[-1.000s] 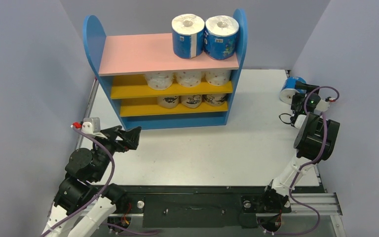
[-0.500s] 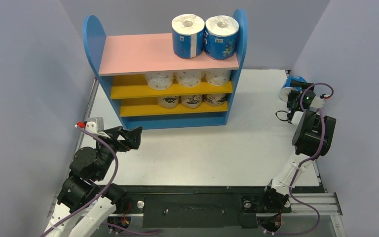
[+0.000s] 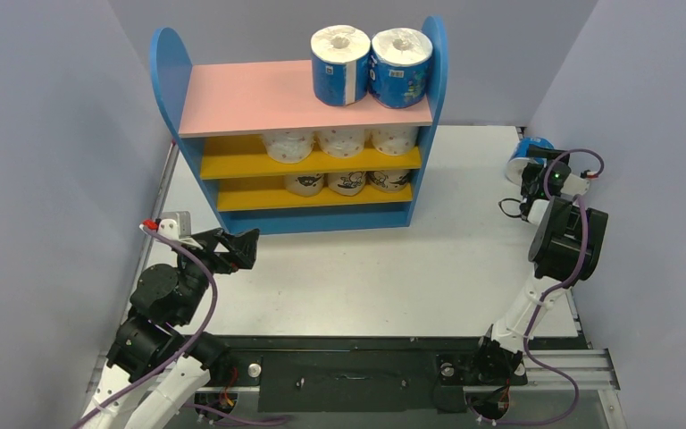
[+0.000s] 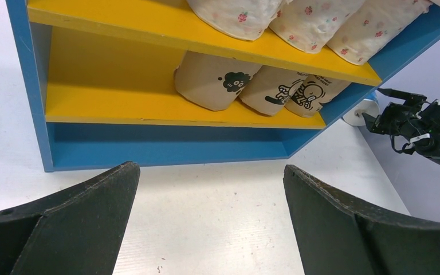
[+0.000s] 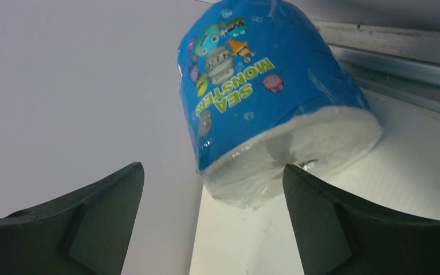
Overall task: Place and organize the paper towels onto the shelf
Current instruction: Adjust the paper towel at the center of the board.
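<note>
The shelf (image 3: 232,98) stands at the back of the table. Two blue-wrapped paper towels (image 3: 340,64) (image 3: 401,67) stand upright at the right end of its pink top. Three white dotted rolls (image 3: 341,140) sit on the upper yellow board, and three tan cartoon rolls (image 3: 348,182) on the lower one. One more blue roll (image 5: 258,86) lies tilted at the far right edge by the wall. My right gripper (image 5: 213,167) is open just short of it, holding nothing. My left gripper (image 4: 211,169) is open and holds nothing, well above the table in front of the shelf's blue base (image 4: 149,146).
Grey walls close in both sides of the table. A metal rail (image 5: 401,63) runs just behind the loose roll, along the right wall. In the left wrist view the right arm (image 4: 412,120) shows past the shelf's right corner.
The right arm has shifted slightly left, bringing its gripper closer to the loose blue roll. The left arm has barely moved. Both grippers stay open.
</note>
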Action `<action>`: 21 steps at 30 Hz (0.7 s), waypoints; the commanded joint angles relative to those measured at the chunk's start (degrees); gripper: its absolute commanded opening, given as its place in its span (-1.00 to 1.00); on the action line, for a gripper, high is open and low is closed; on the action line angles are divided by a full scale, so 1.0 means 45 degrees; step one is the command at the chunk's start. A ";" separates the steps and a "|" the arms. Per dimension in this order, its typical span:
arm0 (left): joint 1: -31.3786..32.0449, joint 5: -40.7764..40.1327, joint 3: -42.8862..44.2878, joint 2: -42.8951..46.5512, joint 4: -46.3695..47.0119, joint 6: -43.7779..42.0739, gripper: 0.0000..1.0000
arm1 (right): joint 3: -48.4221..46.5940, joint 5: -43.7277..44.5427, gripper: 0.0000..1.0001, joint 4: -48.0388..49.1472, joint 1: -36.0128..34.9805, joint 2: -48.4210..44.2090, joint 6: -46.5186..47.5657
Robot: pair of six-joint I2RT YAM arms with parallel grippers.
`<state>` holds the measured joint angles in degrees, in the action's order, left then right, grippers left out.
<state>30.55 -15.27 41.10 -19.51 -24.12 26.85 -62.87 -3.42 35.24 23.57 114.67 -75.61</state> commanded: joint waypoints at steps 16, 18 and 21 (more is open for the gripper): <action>-0.0030 -0.0365 -0.0246 -0.0147 0.0487 0.0102 0.93 | -0.1908 0.0718 0.04 -0.0680 -0.0083 0.1301 0.0778; -0.0020 -0.0390 -0.0262 -0.0093 0.0461 0.0138 0.93 | -0.1922 0.0721 -0.09 -0.0656 -0.0082 0.1288 0.0855; -0.0027 -0.0420 -0.0300 -0.0032 0.0463 0.0131 0.93 | -0.1764 0.0711 -0.32 -0.0371 -0.0092 0.1206 0.0907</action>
<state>30.55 -16.32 39.88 -19.99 -23.79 26.98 -69.87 -1.87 31.73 23.42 120.16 -73.17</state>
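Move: The blue paper towel lies on its side, its white end facing me, about 6 cm ahead of my right hand, 3 cm to its right and 5 cm lower. The table's side rail runs just beyond it, some 9 cm right of the hand, 6 cm ahead and 10 cm down; the shelf's right side stands about 32 cm to the left, 10 cm back and 10 cm up. From my left hand the towel is some 40 cm ahead, 75 cm right and 23 cm below. I ease my right hand about 2 cm forward and 1 cm right towards the towel's near end, dip roughly 2.5 cm, then come back up about 1 cm. From the dip on I close the wide-open fingers to under half, one above the other, so that they pinch the upper left rim and its loose wrapping at the white end. ##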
